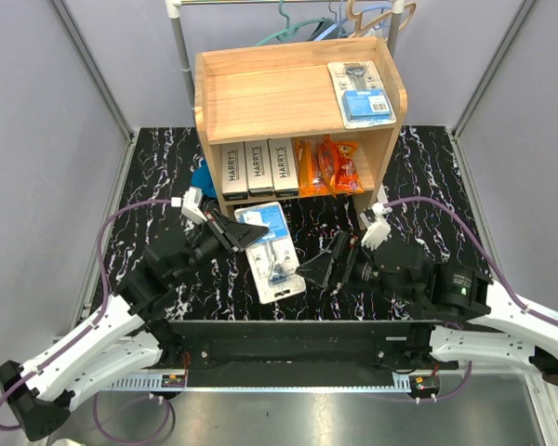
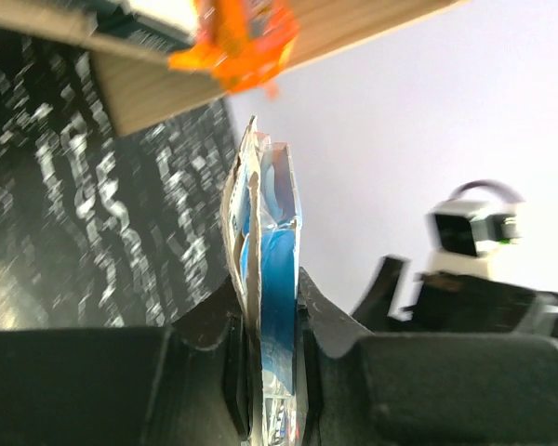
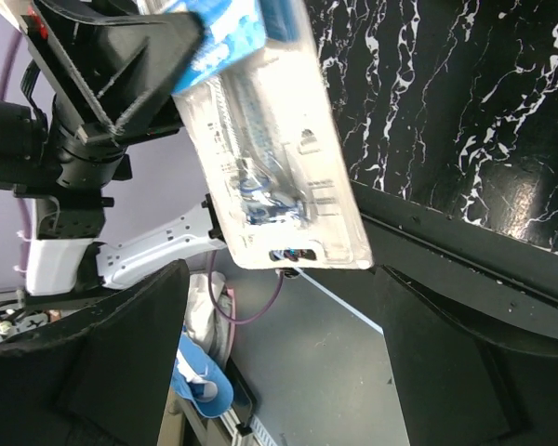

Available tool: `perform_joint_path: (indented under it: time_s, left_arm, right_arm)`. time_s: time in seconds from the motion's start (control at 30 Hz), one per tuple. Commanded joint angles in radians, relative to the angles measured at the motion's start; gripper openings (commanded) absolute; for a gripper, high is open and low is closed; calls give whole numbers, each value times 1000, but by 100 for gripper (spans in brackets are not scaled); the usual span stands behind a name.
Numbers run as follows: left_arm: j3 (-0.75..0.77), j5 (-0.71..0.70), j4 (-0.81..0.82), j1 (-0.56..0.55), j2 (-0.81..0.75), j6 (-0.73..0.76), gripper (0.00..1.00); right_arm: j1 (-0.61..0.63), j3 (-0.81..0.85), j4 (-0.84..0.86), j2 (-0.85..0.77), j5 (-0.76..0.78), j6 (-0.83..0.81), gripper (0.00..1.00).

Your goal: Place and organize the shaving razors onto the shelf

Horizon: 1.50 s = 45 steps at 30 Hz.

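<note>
The wooden shelf (image 1: 260,93) stands at the back of the black marble table. One clear blister pack with a blue card (image 1: 361,93) lies on its top tier at the right. On the lower tier, three "HARRY'S" boxes (image 1: 258,167) stand beside orange packets (image 1: 330,167). My left gripper (image 1: 251,230) is shut on the blue-card end of a second blister pack (image 1: 274,255), which it holds above the table. In the left wrist view that blister pack (image 2: 270,214) stands edge-on between the pads. My right gripper (image 1: 321,269) is open, its fingers just off the pack's free end (image 3: 279,186) and holding nothing.
A metal clothes rail with hangers (image 1: 339,19) stands behind the shelf. A blue object (image 1: 202,177) lies at the shelf's left foot. Grey enclosure walls close in the table on both sides.
</note>
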Motion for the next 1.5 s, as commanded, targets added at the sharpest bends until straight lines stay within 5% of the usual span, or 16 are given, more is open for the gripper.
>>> perform_joint_path:
  time_s: [0.0,0.3,0.77,1.03,1.2,1.33,1.37,1.47]
  left_arm:
    - [-44,8,303,23,-39,-62,0]
    - [-162,87,673,47,-2,-223,0]
    - [-191,144,780,50,36,-289,0]
    - [-199,156,789,50,41,-290,2]
    - [-202,156,763,50,29,-280,24]
    - [-187,136,659,52,-19,-220,65]
    - [-179,116,562,53,-46,-208,88]
    - [-119,70,331,56,-101,-113,99]
  right_arm:
    - [7,-62,112,-61,2,36,89]
    - [9,-161,275,-81,-33,18,84]
    - [9,-264,486,-92,-36,-50,57]
    - [9,-269,526,-71,-58,-59,17]
    - [9,-269,525,-80,-60,-65,3]
    - [9,-254,508,-91,-55,-77,0]
    - [11,-247,502,-91,-53,-79,0]
    - [11,-235,479,-97,-50,-88,0]
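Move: The carded razor pack is already pinched near its blue end in the left hand, its middle about 5 cm to that hand's right, 3 cm back and slightly below. From the open right hand, the pack's middle is roughly 8 cm left, 4 cm ahead and about level. The orange razors on the lower shelf stand some 16 cm ahead and 15 cm right of the left hand; the HARRY'S boxes are equally far ahead, 3 cm right, both lower. Upward by about 6 cm goes the left hand, still gripping the carded pack and tipping its fingertips up some 25 degrees, then holding nearly still. The right hand slides about 3 cm left towards the pack's clear lower end, fingertips tilting up, and closes to pinch that end between its fingers; only then do the left fingers open wide and let go. ##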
